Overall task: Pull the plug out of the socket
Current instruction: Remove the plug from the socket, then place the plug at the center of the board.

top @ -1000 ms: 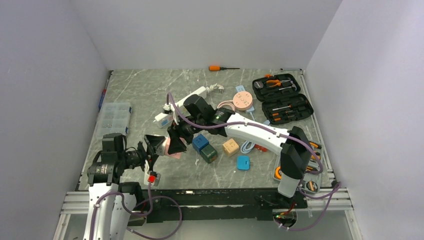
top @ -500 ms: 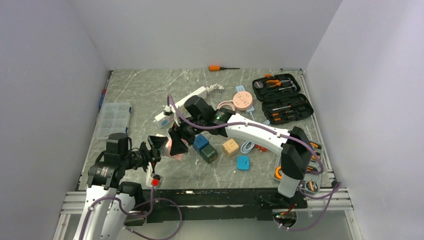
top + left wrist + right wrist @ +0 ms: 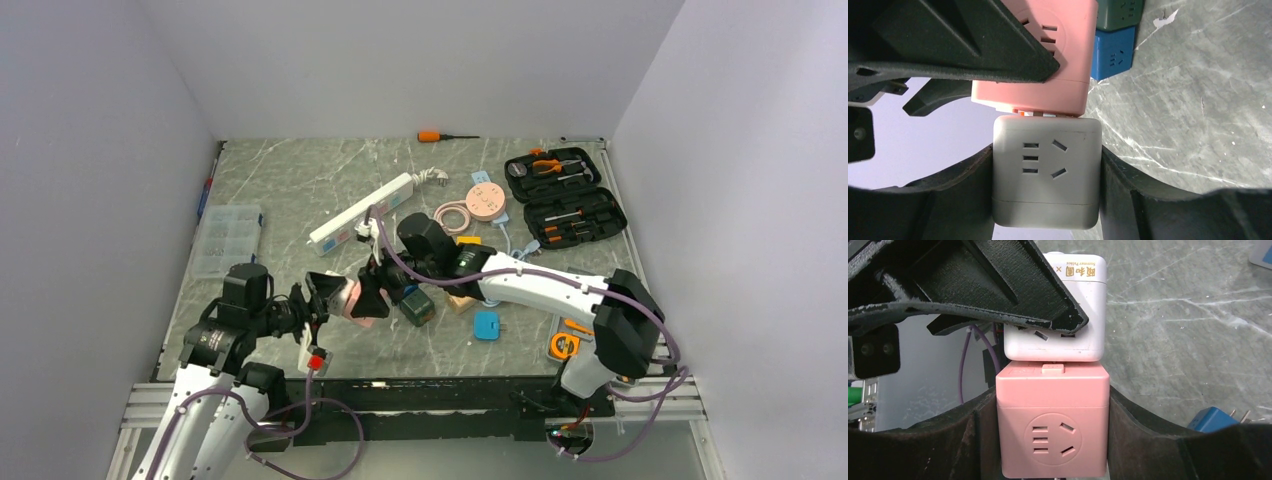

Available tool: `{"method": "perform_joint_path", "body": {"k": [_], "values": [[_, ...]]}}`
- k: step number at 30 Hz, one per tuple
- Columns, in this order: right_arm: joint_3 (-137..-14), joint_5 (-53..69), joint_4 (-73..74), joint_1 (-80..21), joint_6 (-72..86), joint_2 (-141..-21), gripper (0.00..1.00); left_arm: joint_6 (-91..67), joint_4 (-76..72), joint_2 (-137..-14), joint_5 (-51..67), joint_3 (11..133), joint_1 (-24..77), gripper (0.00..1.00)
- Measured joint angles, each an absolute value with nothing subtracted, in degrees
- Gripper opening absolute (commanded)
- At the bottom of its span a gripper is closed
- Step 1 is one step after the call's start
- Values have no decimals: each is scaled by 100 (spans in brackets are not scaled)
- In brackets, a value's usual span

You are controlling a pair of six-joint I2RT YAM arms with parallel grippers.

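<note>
A pink cube adapter (image 3: 1053,435) and a white cube adapter (image 3: 1045,170) are joined face to face above the table's near left. The plug between them is hidden inside the joint. My right gripper (image 3: 1053,440) is shut on the pink cube's two sides. My left gripper (image 3: 1045,195) is shut on the white cube's sides, facing the right one. In the top view the two grippers meet around the pink cube (image 3: 350,297). A long white power strip with pastel outlets lies diagonally farther back, apart from both grippers.
A blue cube (image 3: 1113,52) and a dark green cube (image 3: 418,305) sit just right of the held pair. A round pink disc (image 3: 485,200), an open tool case (image 3: 565,195), an orange screwdriver (image 3: 430,135) and a clear organiser box (image 3: 228,238) lie around.
The right arm carried the pink cube nearer and to the right, away from the power strip. The left gripper moved in from the left and closed on the white cube.
</note>
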State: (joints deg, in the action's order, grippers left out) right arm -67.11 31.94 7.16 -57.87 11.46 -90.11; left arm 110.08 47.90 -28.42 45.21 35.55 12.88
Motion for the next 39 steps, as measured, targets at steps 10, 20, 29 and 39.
{"method": "perform_joint_path", "body": {"k": [10,20,29,39], "values": [[-6176,2722,443,-5920,1192,-8527,0,11216,4713,-2875,4713,3509,1372,0],[-6187,2571,880,-5964,941,-8523,0,11852,4737,-2987,4703,3310,1420,0],[-5813,2877,2523,-5942,974,-8090,0,11716,4692,-3339,2657,3146,1144,0],[-6206,2464,2891,-5564,1120,-7964,0,10973,4421,-3610,2257,3044,1201,0]]}}
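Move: From the left hand, which grips the white plug, the mated pink socket in the right hand's fingers sits about 5 cm right, 3 cm back and level. The power strip's near end is roughly 12 cm ahead, 5 cm left and 16 cm below. For the right hand, the white plug lies about 5 cm left and 3 cm ahead, level; the blue adapter is some 8 cm right, 4 cm ahead, the green one 11 cm right, straight across, both about 15 cm below. Both hands keep their grips on the joined pair and first drift slowly right and slightly down by 1–2 cm, then spring apart: the left carries the white plug some 7 cm left, as far down and over 4 cm forward, away from the pink socket. The right takes the socket about 7 cm further right with some back and down, then swings forward 4 cm and a little up, the fingers of both hands tipping downward by some 15–20 degrees. ##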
